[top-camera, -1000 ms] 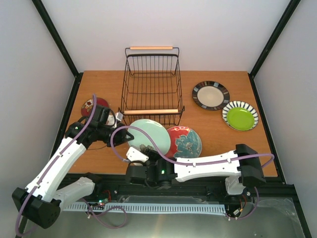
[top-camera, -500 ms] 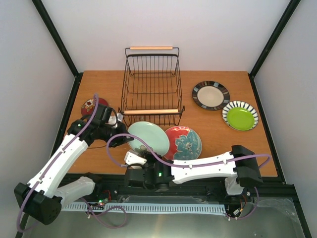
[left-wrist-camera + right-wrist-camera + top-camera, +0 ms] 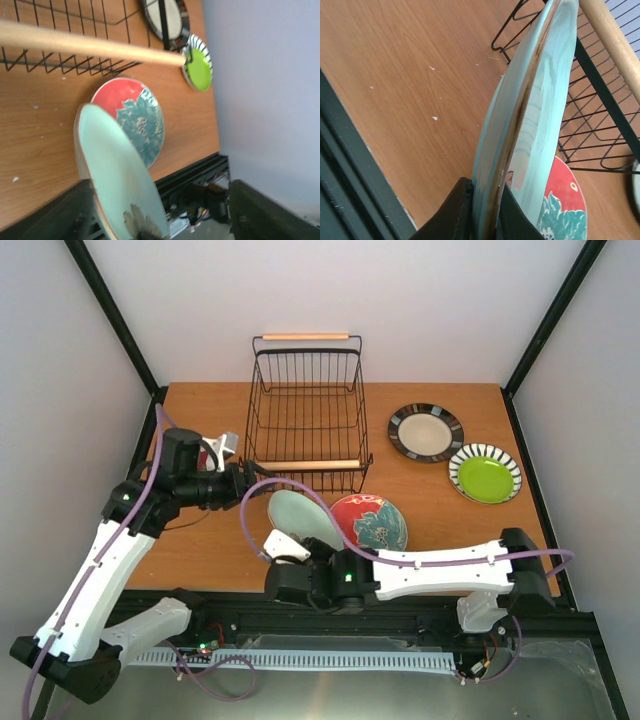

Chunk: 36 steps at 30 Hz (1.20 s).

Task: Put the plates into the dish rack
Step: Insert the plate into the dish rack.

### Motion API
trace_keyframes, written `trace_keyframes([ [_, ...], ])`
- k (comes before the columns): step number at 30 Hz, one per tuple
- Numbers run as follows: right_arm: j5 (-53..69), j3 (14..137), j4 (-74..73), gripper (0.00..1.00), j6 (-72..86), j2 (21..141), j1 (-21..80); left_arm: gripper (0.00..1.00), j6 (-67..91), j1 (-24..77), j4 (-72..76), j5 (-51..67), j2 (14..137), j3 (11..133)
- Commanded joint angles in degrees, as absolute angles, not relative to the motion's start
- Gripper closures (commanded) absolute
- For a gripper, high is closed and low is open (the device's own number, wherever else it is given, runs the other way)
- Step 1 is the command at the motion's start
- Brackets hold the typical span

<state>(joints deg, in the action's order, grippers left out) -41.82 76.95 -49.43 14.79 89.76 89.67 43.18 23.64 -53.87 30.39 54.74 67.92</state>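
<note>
A mint green plate (image 3: 300,508) stands tilted on its edge just in front of the dish rack (image 3: 305,410). My right gripper (image 3: 290,543) is shut on its near rim; in the right wrist view both fingers (image 3: 462,210) pinch the rim of the plate (image 3: 535,95). My left gripper (image 3: 240,486) hangs open by the rack's front left corner, apart from the plate (image 3: 117,175). The red plate with the teal flower (image 3: 375,523) lies flat beside the mint one. The black-rimmed cream plate (image 3: 426,432) and the lime green plate (image 3: 485,473) lie at the right.
The rack's near wooden handle (image 3: 305,465) runs just behind the raised plate, and shows in the left wrist view as a rod (image 3: 90,44). The black frame rail (image 3: 400,615) borders the table's near edge.
My left gripper has opened, let go of the mint plate and drawn back toward the rack's left corner. My right gripper has shut on the plate's rim.
</note>
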Motion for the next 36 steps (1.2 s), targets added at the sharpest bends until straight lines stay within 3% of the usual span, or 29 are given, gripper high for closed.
trace_keyframes([
  [1, -41.54, 79.75, -46.57, 0.97, 16.31, 83.5, 89.38, 0.2, 41.85, 23.92, -52.96, 25.04, 54.92, 74.57],
  [3, -39.43, 81.83, -45.63, 0.97, 16.36, 82.11, 88.35, 0.19, 41.49, 23.91, -54.65, 20.39, 55.31, 78.3],
  [6, -35.57, 87.04, -44.07, 0.97, 16.05, 81.16, 84.22, 0.01, 40.74, 23.7, -57.92, 12.35, 56.15, 84.99],
  [11, -22.84, 100.42, -42.56, 0.97, 14.3, 86.76, 70.91, 0.0, 36.8, 22.4, -62.01, 7.45, 61.87, 90.77],
  [19, -4.78, 145.43, -53.36, 0.97, 16.13, 113.78, 52.75, 0.0, 31.62, 10.09, -57.33, 15.06, 67.57, 87.67],
  [21, -0.07, 151.94, -53.14, 0.97, 18.74, 119.36, 48.76, 0.0, 31.06, 8.66, -54.55, 16.26, 68.82, 85.51],
  [28, 9.94, 146.1, -39.65, 0.97, 23.63, 122.78, 40.02, 0.0, 30.83, 1.54, -44.67, 20.43, 73.13, 78.75],
  [36, 14.75, 145.91, -34.19, 0.97, 23.26, 126.44, 31.43, 0.04, 26.41, 1.19, -35.62, 26.36, 82.81, 80.25],
])
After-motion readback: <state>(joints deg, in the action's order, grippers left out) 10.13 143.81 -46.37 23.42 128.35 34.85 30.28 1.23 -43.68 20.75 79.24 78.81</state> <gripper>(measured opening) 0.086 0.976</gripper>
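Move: The right hand holds the mint plate on edge. The dish rack's middle is about 35 cm ahead of this hand, 1 cm to its left and 10 cm below. The red flowered plate lies some 8 cm ahead and 13 cm to the right of it, the black-rimmed plate about 36 cm ahead and 30 cm right, both roughly 20 cm down. From the left hand, already free of the mint plate, the rack's middle is 25 cm ahead, 11 cm right and 20 cm lower. Up and forward in a quick arc, the right hand carries the mint plate some 37 cm out over the front rail to the rack, cresting and then sinking about 11 cm, wrist rolled left side up by nearly 50 degrees, grip kept. The left hand opens fully and clears off, rising, then dropping forward and left to beside the rack. ##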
